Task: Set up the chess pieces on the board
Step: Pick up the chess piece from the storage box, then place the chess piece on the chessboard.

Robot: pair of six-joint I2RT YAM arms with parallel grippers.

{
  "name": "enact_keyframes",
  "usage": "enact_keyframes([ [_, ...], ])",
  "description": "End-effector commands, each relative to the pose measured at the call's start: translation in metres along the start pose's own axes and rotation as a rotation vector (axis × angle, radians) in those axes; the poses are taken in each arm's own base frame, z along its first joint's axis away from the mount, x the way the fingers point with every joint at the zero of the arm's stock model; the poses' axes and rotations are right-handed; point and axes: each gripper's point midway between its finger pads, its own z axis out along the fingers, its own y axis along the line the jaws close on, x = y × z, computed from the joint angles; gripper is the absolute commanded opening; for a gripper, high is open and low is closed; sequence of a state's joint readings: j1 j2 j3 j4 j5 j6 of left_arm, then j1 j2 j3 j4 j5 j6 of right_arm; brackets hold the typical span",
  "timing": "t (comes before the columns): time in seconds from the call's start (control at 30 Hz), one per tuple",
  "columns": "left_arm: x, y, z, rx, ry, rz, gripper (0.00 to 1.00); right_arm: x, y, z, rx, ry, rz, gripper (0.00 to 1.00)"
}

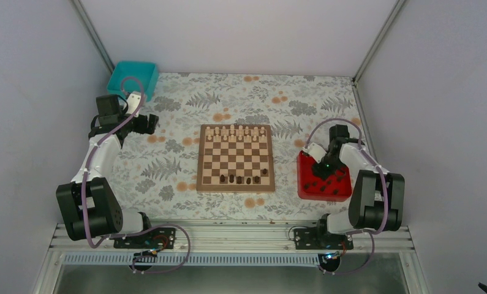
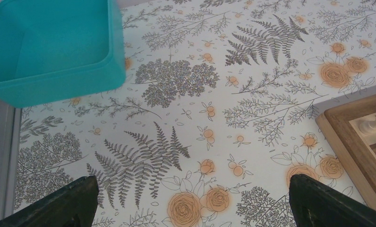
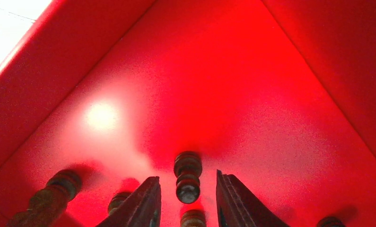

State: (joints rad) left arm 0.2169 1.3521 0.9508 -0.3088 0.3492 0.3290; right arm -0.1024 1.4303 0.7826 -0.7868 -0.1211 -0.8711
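The board (image 1: 199, 160) lies mid-table with several dark chess pieces (image 1: 244, 179) along its near row. More dark pieces (image 1: 331, 180) lie in a red tray (image 1: 302, 179) to its right. My right gripper (image 1: 324, 164) reaches down into that tray. In the right wrist view the right gripper (image 3: 187, 176) is open, its fingers either side of one dark piece (image 3: 188, 189) with a gap on each side. Other dark pieces (image 3: 58, 189) lie close by on the tray floor (image 3: 233, 94). My left gripper (image 1: 147, 122) hangs open and empty over the tablecloth, left of the board.
Pale cream pieces (image 1: 237, 130) fill the board's far rows. A teal bin (image 1: 132, 78) stands at the back left, also in the left wrist view as the teal bin (image 2: 53, 52). The board's corner (image 2: 356, 137) shows at that view's right edge.
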Motion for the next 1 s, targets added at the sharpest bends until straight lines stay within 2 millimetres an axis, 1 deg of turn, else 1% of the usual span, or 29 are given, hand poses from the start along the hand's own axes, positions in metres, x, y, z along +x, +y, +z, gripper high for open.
enact_keyframes([
  [0.0, -0.004, 0.001, -0.001, 0.004, -0.018, 0.006, 1.00, 0.002, -0.003, 0.005, 0.003, -0.003, -0.004, 0.30],
  [0.13, -0.004, 0.001, -0.001, 0.005, -0.019, 0.008, 1.00, 0.001, -0.003, 0.008, -0.008, -0.006, 0.001, 0.25],
  [0.27, -0.004, 0.001, -0.002, 0.004, -0.020, 0.009, 1.00, -0.003, -0.003, 0.004, -0.014, -0.019, -0.001, 0.18],
  [0.33, -0.005, 0.001, -0.002, 0.004, -0.020, 0.008, 1.00, -0.003, -0.002, 0.001, -0.020, -0.018, 0.001, 0.14],
  [0.4, -0.005, 0.001, -0.002, 0.004, -0.020, 0.007, 1.00, -0.006, -0.003, -0.007, -0.014, -0.026, -0.001, 0.10],
  [0.43, -0.005, 0.001, -0.002, 0.005, -0.020, 0.007, 1.00, -0.009, -0.004, -0.013, -0.011, -0.038, -0.005, 0.07],
  [0.5, -0.006, 0.001, -0.002, 0.003, -0.023, 0.007, 1.00, -0.018, -0.005, -0.029, -0.009, -0.068, -0.013, 0.06],
  [0.63, -0.006, 0.001, -0.002, 0.007, -0.024, 0.007, 1.00, -0.040, -0.001, -0.064, 0.018, -0.115, -0.053, 0.06],
  [0.7, -0.007, 0.001, -0.003, 0.008, -0.025, 0.007, 1.00, -0.053, 0.007, -0.078, 0.023, -0.128, -0.088, 0.06],
  [0.8, -0.007, 0.001, -0.004, 0.005, -0.027, 0.008, 1.00, -0.079, 0.026, -0.096, 0.016, -0.155, -0.145, 0.06],
  [0.87, -0.008, 0.001, -0.004, 0.003, -0.028, 0.007, 1.00, -0.102, 0.047, -0.103, 0.001, -0.178, -0.213, 0.06],
  [0.9, -0.008, 0.001, -0.005, 0.002, -0.028, 0.006, 1.00, -0.110, 0.051, -0.107, -0.004, -0.190, -0.227, 0.06],
  [0.97, -0.008, 0.002, -0.005, 0.000, -0.028, 0.006, 1.00, -0.131, 0.072, -0.112, -0.029, -0.213, -0.291, 0.06],
])
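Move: The dark chess piece to take stands upright in the storage box, right between the right gripper's open fingers, its middle about 1 cm below the hand point. Others stand at much the same height: one about 2 cm back and 3 cm right, another 4 cm back and 1 cm left, a third 6 cm back and 5 cm left. The chessboard's middle lies some 34 cm left and 6 cm ahead. From the left gripper the piece is roughly 64 cm right, 16 cm back and 15 cm down. Close the right fingers on the dark chess piece standing between them, keeping the hand nearly still while they shut and pinch it. Then lift it about 12 cm out of the storage box, slanting slightly forward and swinging some 9 cm left towards the chessboard, with the wrist turning about 15 degrees counter-clockwise and the fingertips tipping forward by about 10. ##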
